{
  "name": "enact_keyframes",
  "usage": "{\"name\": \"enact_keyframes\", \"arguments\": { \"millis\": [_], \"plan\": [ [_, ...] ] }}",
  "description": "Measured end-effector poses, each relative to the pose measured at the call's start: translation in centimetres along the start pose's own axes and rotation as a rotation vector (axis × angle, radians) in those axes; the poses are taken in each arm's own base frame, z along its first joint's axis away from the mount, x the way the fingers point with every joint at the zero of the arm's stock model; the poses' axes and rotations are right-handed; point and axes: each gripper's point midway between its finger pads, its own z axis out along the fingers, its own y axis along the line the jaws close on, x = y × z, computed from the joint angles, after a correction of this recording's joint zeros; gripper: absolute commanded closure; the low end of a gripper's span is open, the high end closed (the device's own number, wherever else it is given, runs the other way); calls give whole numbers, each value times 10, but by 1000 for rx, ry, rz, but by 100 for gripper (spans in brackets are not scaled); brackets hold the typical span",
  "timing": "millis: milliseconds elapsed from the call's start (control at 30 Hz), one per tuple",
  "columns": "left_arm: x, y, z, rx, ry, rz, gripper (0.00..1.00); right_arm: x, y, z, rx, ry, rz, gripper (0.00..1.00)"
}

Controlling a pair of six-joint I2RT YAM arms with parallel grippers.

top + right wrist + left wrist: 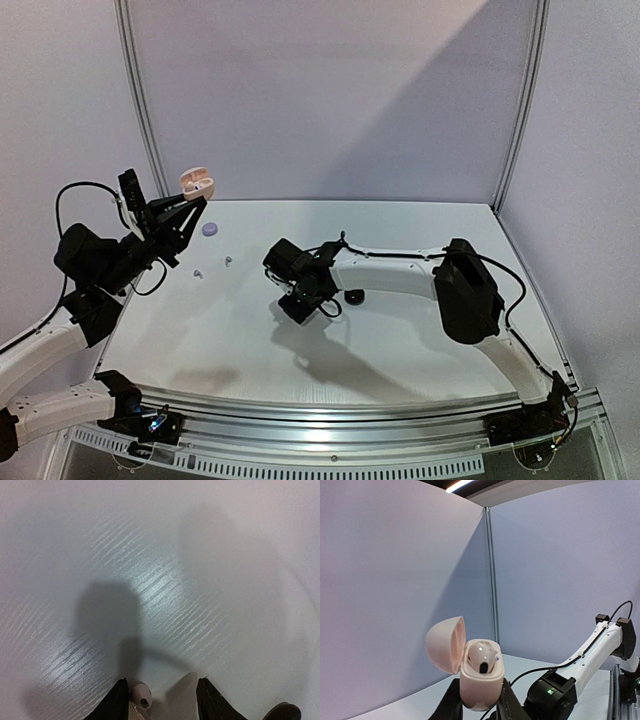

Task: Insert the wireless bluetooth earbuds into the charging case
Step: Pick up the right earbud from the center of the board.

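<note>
My left gripper (479, 702) is raised off the table at the left and shut on a pale pink charging case (481, 680) (196, 184). The lid stands open and one pale earbud (482, 657) sits in the case. My right gripper (162, 700) (300, 303) hangs low over the middle of the table with its jaws apart. A pale earbud (141, 694) rests against the inner side of its left finger (117, 702); a wide gap separates it from the right finger (212, 702). Two tiny earbuds (197, 272) (228, 261) lie on the table below the left gripper.
A lavender puck (209, 229) lies at the back left of the white table (400, 340). A black puck (353, 297) sits just right of the right gripper; its edge (282, 712) shows in the right wrist view. Grey walls enclose the back and sides.
</note>
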Motion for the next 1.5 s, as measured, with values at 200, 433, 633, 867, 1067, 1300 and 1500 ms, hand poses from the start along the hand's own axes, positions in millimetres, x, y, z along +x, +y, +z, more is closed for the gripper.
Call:
{"name": "enact_keyframes", "arguments": {
  "millis": [200,433,633,867,1067,1300,1500],
  "plan": [
    [4,0,-1,1,10,-4,100,2,6,-3,-41,8,-19,52],
    [7,0,-1,1,19,-8,100,3,10,-4,-67,12,-3,60],
    [7,0,-1,1,20,-8,100,-9,10,-16,-81,2,44,65],
    [8,0,-1,1,23,-10,100,-8,15,-14,-102,10,78,66],
    [9,0,-1,1,26,-11,100,-2,16,-7,-101,29,83,70],
    [11,0,-2,2,29,-12,100,4,17,-1,-96,49,91,81],
    [11,0,-1,3,30,-13,100,5,16,-1,-94,53,96,88]
  ]
}}
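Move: The right earbud lies on the board just beside the right fingertips: about 1 cm back, 1 cm to the left and 1 cm below that hand. From the same hand, the black disc lies roughly 12 cm to the right and 4 cm farther out, and a small white bit some 16 cm ahead and 17 cm left. From the left hand, holding the open case, the earbud is about 6 cm ahead, 8 cm right and some 37 cm below. Draw the right gripper back and slightly left, about 1.5 cm in all, to bring the earbud between its fingers. Narrow them part-way as you lift about 2 cm, then sink back down to the board and close them to pinch the earbud, the wrist tilting a few degrees. Keep the left gripper's hold on the case, easing it down about 1 cm. ##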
